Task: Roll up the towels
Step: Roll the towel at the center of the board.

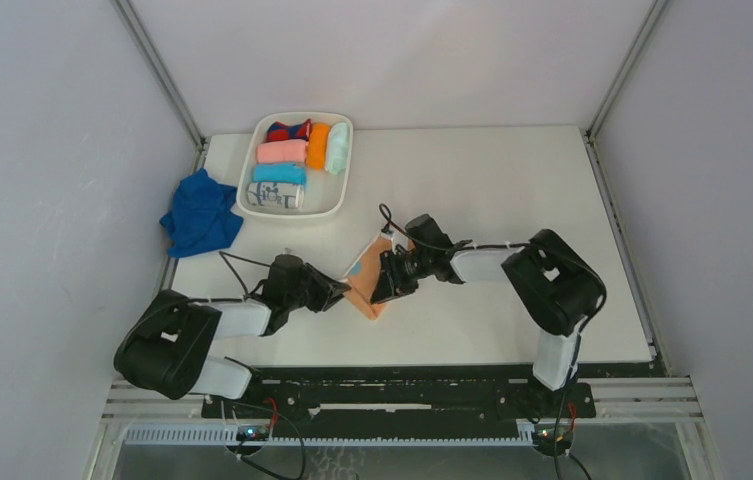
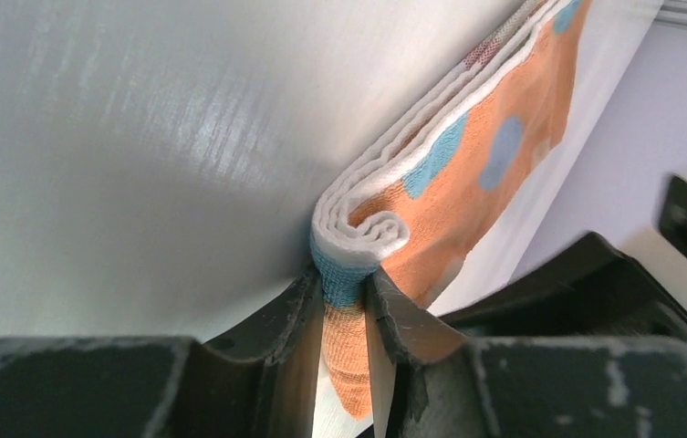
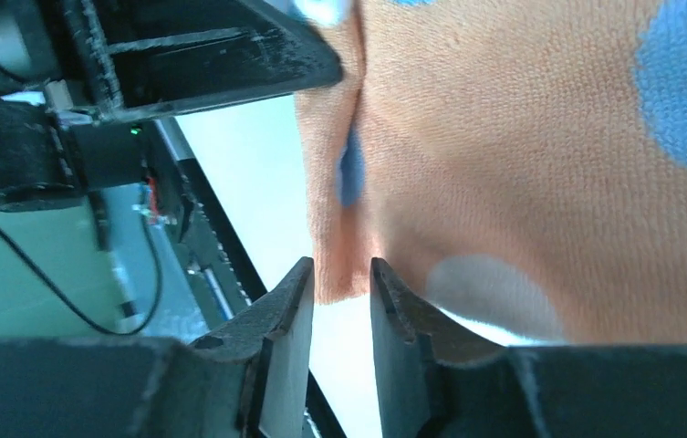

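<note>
The small peach-orange towel (image 1: 367, 280) with pale blue spots lies partly rolled on the white table between both arms. In the left wrist view its coiled end (image 2: 367, 228) shows white layers. My left gripper (image 2: 346, 292) (image 1: 338, 293) is shut on that coiled edge. My right gripper (image 3: 339, 278) (image 1: 384, 285) stands slightly open at the towel's (image 3: 504, 137) other corner, which sits between the tips without being pinched. The royal-blue towel (image 1: 200, 212) lies crumpled at the table's far left edge, away from both grippers.
A white tray (image 1: 297, 116) at the back left holds several rolled cloths in pink, orange, mint, light blue and white print. Grey walls close in the table on three sides. The left arm's black fingers (image 3: 212, 55) show at the top of the right wrist view.
</note>
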`<action>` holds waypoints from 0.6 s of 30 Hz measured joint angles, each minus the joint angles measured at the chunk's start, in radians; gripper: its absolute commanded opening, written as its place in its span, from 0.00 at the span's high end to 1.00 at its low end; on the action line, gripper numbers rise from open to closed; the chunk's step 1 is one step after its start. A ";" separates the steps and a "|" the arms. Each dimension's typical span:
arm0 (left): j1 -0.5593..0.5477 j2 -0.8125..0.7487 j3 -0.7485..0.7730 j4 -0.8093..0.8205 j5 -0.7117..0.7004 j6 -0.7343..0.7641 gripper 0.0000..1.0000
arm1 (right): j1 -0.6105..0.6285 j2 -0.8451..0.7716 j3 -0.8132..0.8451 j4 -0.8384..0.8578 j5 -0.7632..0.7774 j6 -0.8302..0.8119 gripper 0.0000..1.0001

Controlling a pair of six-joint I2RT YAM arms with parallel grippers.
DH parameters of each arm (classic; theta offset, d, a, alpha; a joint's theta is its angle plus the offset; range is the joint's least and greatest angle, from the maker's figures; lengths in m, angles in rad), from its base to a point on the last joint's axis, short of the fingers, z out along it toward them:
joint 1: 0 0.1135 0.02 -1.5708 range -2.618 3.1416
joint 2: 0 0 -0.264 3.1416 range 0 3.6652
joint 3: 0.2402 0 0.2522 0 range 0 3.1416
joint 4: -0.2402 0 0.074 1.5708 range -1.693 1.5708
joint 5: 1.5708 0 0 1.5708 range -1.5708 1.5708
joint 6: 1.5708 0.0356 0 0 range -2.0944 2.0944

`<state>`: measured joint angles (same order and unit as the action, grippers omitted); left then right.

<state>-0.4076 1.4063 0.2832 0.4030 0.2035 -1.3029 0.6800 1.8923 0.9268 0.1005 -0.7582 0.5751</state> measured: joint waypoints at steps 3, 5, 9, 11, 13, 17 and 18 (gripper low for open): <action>-0.001 -0.019 0.013 -0.053 -0.013 0.000 0.71 | 0.031 -0.094 0.000 -0.077 0.118 -0.092 0.62; -0.001 -0.027 0.017 -0.077 -0.017 -0.001 0.71 | 0.072 -0.150 0.002 -0.120 0.200 -0.154 0.59; -0.001 -0.030 0.025 -0.100 -0.019 -0.016 0.71 | 0.179 -0.204 0.011 -0.159 0.343 -0.269 0.51; -0.001 -0.030 0.026 -0.104 -0.019 -0.024 0.71 | 0.237 -0.210 0.011 -0.172 0.412 -0.320 0.49; -0.001 -0.031 0.027 -0.107 -0.020 -0.031 0.72 | 0.293 -0.210 0.011 -0.182 0.482 -0.369 0.49; -0.001 -0.034 0.028 -0.117 -0.020 -0.035 0.72 | 0.370 -0.209 0.011 -0.183 0.606 -0.441 0.49; -0.001 -0.034 0.029 -0.119 -0.020 -0.037 0.71 | 0.378 -0.207 0.011 -0.183 0.631 -0.455 0.49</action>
<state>-0.4084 1.3724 0.3122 0.2844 0.1833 -1.3396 1.0584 1.6852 0.9382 -0.0822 -0.1272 0.1204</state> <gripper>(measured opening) 0.283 0.513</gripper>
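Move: The near right end of the folded-over edge of the orange towel lies about 3 cm back and 1 cm left of my right hand, some 3 cm below. The corner pinched in my left fingers is about 5 cm left and 2 cm ahead of my right hand, 2 cm lower; the towel's flat middle is roughly 7 cm ahead, 1 cm right and 3 cm down. From my left hand that free end sits about 4 cm back and 5 cm right. My right hand, already loose of the towel, first lifts about 3 cm, then swings back some 4 cm and left about 2 while sinking again, to come low over the free end of the folded edge. I roll this gripper some 40 degrees, its forward side coming up, dip the fingers steeper and open them from a quarter to about half. My left fingers keep their pinch on the other corner, all but still. ##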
